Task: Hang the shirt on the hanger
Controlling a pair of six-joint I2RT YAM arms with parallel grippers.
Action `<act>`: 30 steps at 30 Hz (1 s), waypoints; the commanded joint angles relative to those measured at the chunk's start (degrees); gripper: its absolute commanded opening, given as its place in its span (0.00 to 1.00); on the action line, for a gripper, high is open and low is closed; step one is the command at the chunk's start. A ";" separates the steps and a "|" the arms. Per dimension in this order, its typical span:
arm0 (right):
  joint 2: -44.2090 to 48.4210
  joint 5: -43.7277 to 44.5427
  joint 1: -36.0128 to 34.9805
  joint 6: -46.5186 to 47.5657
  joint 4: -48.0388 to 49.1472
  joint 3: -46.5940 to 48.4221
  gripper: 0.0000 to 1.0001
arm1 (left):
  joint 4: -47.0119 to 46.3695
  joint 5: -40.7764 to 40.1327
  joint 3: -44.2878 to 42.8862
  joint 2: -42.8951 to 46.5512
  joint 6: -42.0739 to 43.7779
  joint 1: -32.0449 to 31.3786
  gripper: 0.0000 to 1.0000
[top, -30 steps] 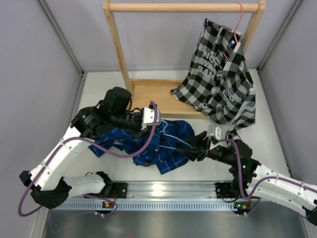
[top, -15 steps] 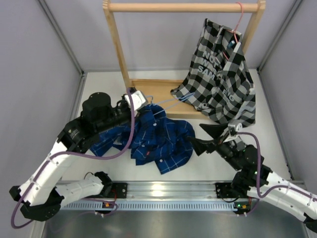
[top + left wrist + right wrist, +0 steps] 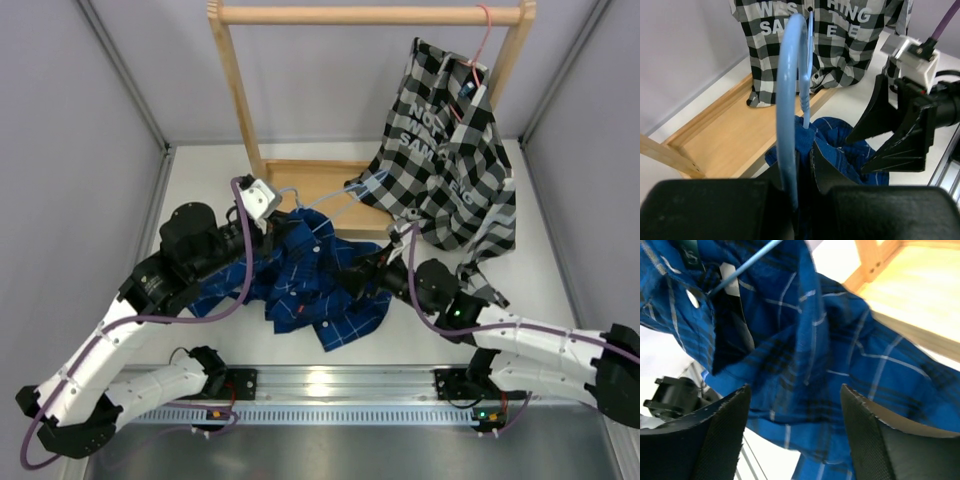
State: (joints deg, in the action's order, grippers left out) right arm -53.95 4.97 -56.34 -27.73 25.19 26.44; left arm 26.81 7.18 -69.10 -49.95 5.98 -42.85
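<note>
The dark blue plaid shirt (image 3: 325, 285) lies crumpled on the table in front of the rack. The light-blue wire hanger (image 3: 335, 200) rises out of it toward the rack base. My left gripper (image 3: 280, 222) is shut on the hanger (image 3: 790, 90) near its hook, with shirt cloth (image 3: 840, 135) bunched against the fingers. My right gripper (image 3: 360, 272) is open at the shirt's right edge, pointing left. In the right wrist view the shirt (image 3: 805, 350) fills the space between the spread fingers (image 3: 725, 430), and the hanger wire (image 3: 747, 262) crosses the top left.
A wooden rack (image 3: 370, 14) stands at the back with its base board (image 3: 300, 185) on the table. A black-and-white checked shirt (image 3: 440, 150) hangs from it on a pink hanger (image 3: 484, 40). Grey walls close both sides. A metal rail (image 3: 330, 385) runs along the near edge.
My left gripper has pulled the hanger back and left toward the rack, lifting part of the shirt. My right gripper has swung left and now reaches the shirt's right edge, still open.
</note>
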 commanded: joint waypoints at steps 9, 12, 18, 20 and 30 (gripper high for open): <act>-15.56 -3.04 0.61 -3.91 16.03 5.64 0.57 | -9.32 -1.73 1.77 2.14 -2.99 0.05 0.00; -18.37 -4.09 0.61 -5.23 18.49 5.99 0.51 | -9.32 -2.26 1.95 2.40 -2.99 0.05 0.00; -19.00 -1.91 1.31 -6.20 19.73 5.56 0.10 | -9.32 -2.43 2.30 3.90 -2.99 0.05 0.00; -17.24 1.43 2.36 -4.97 16.75 6.26 0.00 | -8.79 -2.52 2.57 4.95 -2.99 0.05 0.00; -13.19 -8.91 20.46 -4.37 -6.01 14.51 0.00 | -3.18 4.33 5.03 9.43 -0.71 0.05 0.00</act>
State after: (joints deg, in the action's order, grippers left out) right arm -67.70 0.69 -40.75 -33.45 27.14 36.12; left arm 24.21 7.79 -64.64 -42.09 4.34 -42.85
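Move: The loose fold of the blue shirt that my right hand wants lies about 5 cm to its left, 2 cm ahead and 3 cm below. The hanger's free arm points out some 10 cm ahead of that hand, 5 cm to its right and 16 cm higher; the checked shirt hangs roughly 22 cm ahead and 16 cm right, about level. From my left hand, which already holds hanger and blue shirt, the fold is about 1 cm ahead, 8 cm right and 18 cm down. I slide my open right hand about 5 cm left, a little down and forward, into the blue shirt and shut the fingers on its loose fold. Then I pull the pinched cloth some 8 cm forward, 7 cm right and 4 cm up towards the hanger's free arm, the wrist swinging clockwise. My left hand keeps its grip on hanger and shirt, easing back and left a couple of centimetres near the end. ##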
